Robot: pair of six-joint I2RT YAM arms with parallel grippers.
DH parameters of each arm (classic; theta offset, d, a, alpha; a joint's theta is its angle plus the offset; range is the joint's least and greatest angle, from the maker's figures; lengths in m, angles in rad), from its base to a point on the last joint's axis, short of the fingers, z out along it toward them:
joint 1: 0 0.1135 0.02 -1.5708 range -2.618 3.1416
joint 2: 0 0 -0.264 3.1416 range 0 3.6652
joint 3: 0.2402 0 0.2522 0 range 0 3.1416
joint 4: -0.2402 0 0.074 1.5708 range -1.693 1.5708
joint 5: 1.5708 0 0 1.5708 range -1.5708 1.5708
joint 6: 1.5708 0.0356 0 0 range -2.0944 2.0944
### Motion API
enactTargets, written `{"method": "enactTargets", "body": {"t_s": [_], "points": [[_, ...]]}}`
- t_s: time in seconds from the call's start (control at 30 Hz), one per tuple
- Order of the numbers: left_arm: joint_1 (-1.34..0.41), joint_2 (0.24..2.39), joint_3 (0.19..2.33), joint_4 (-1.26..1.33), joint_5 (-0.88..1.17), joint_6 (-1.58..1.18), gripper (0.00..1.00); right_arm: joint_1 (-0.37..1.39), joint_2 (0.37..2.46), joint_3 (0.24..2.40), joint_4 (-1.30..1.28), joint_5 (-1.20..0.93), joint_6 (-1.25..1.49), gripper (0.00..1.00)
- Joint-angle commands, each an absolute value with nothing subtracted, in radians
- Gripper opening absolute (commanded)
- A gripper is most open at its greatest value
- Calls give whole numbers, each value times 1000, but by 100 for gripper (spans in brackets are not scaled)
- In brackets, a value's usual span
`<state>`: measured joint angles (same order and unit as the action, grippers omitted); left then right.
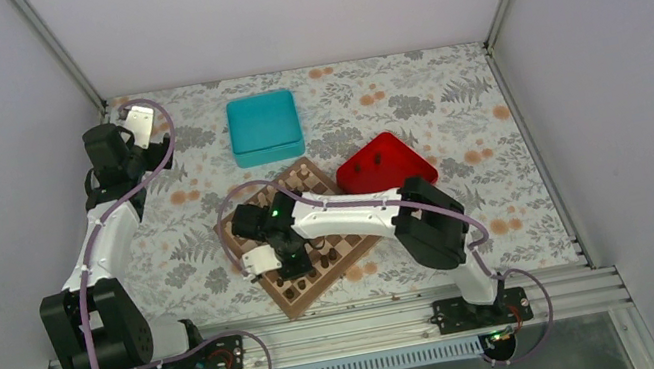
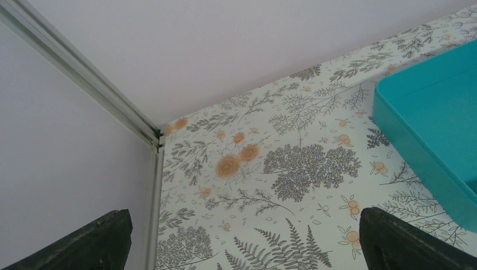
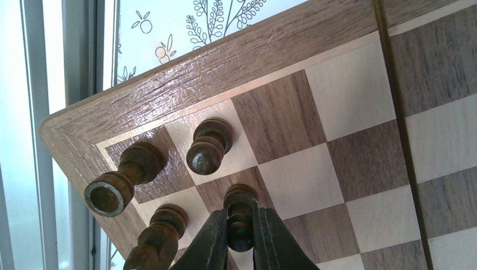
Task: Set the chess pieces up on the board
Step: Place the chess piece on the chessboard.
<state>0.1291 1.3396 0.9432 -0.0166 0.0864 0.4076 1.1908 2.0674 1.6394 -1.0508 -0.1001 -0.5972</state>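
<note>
The board (image 1: pixel 357 262) lies tilted in the middle of the table. My right gripper (image 1: pixel 291 255) hangs over its near-left corner. In the right wrist view my right gripper (image 3: pixel 241 216) is shut on a dark pawn (image 3: pixel 241 198), whose base rests on a dark square of the board (image 3: pixel 360 169). Close by stand other dark chess pieces: a rook (image 3: pixel 121 180) on the corner square, a pawn (image 3: pixel 208 147) beside it, and a taller piece (image 3: pixel 157 236) at the lower left. My left gripper (image 1: pixel 138 126) is at the back-left corner of the table. There the left gripper (image 2: pixel 242 247) is open over bare cloth, with nothing between its fingers (image 2: pixel 84 242).
A teal box (image 1: pixel 264 126) sits behind the board; its edge (image 2: pixel 433 129) is just right of my left gripper. A red tray (image 1: pixel 385 164) holding a few dark pieces lies at the board's far right. White walls enclose the floral tablecloth on three sides.
</note>
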Motion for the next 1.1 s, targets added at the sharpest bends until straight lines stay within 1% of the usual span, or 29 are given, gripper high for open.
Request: {"method": "enactTargets", "body": {"t_s": [0.0, 0.07, 0.17, 0.37, 0.63, 0.83, 1.07], "points": [[137, 1330, 933, 7, 100, 405, 100, 1200, 2089, 1657, -1044, -106, -588, 10], [136, 1329, 935, 7, 101, 405, 100, 1200, 2088, 1657, -1043, -104, -589, 11], [136, 1331, 934, 7, 101, 405, 100, 1200, 2087, 1660, -1048, -102, -587, 15], [137, 1332, 934, 6, 101, 405, 100, 1196, 2056, 1668, -1057, -83, -582, 29], [137, 1330, 934, 7, 99, 405, 100, 1131, 1946, 1721, -1098, -15, -565, 34], [138, 1329, 933, 9, 97, 405, 100, 950, 1839, 1725, -1111, 14, -568, 36], [138, 1333, 935, 7, 103, 403, 100, 686, 1775, 1595, -1044, -7, -614, 38]]}}
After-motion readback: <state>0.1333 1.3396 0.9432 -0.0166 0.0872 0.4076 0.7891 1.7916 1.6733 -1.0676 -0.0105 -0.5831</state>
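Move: The chess piece in my right fingers is at its square, its middle about 1 cm below my hand point. One pawn stands about 3 cm to the left and 1 cm nearer me; the corner rook is some 4 cm back and 1 cm left, the knight about 3 cm back and 2 cm right. The red box's middle lies roughly 16 cm ahead and 23 cm right. From my left hand the held piece is some 29 cm back, 23 cm right and 21 cm lower. I hold my right hand still over the square while my fingers part to a bit over a third open, letting go of the chess piece. Then I speed away forward, up and to the right, about 16 cm out and 12 cm high, towards the red box, turning some 25 degrees clockwise and tipping the fingertips forward a little. ##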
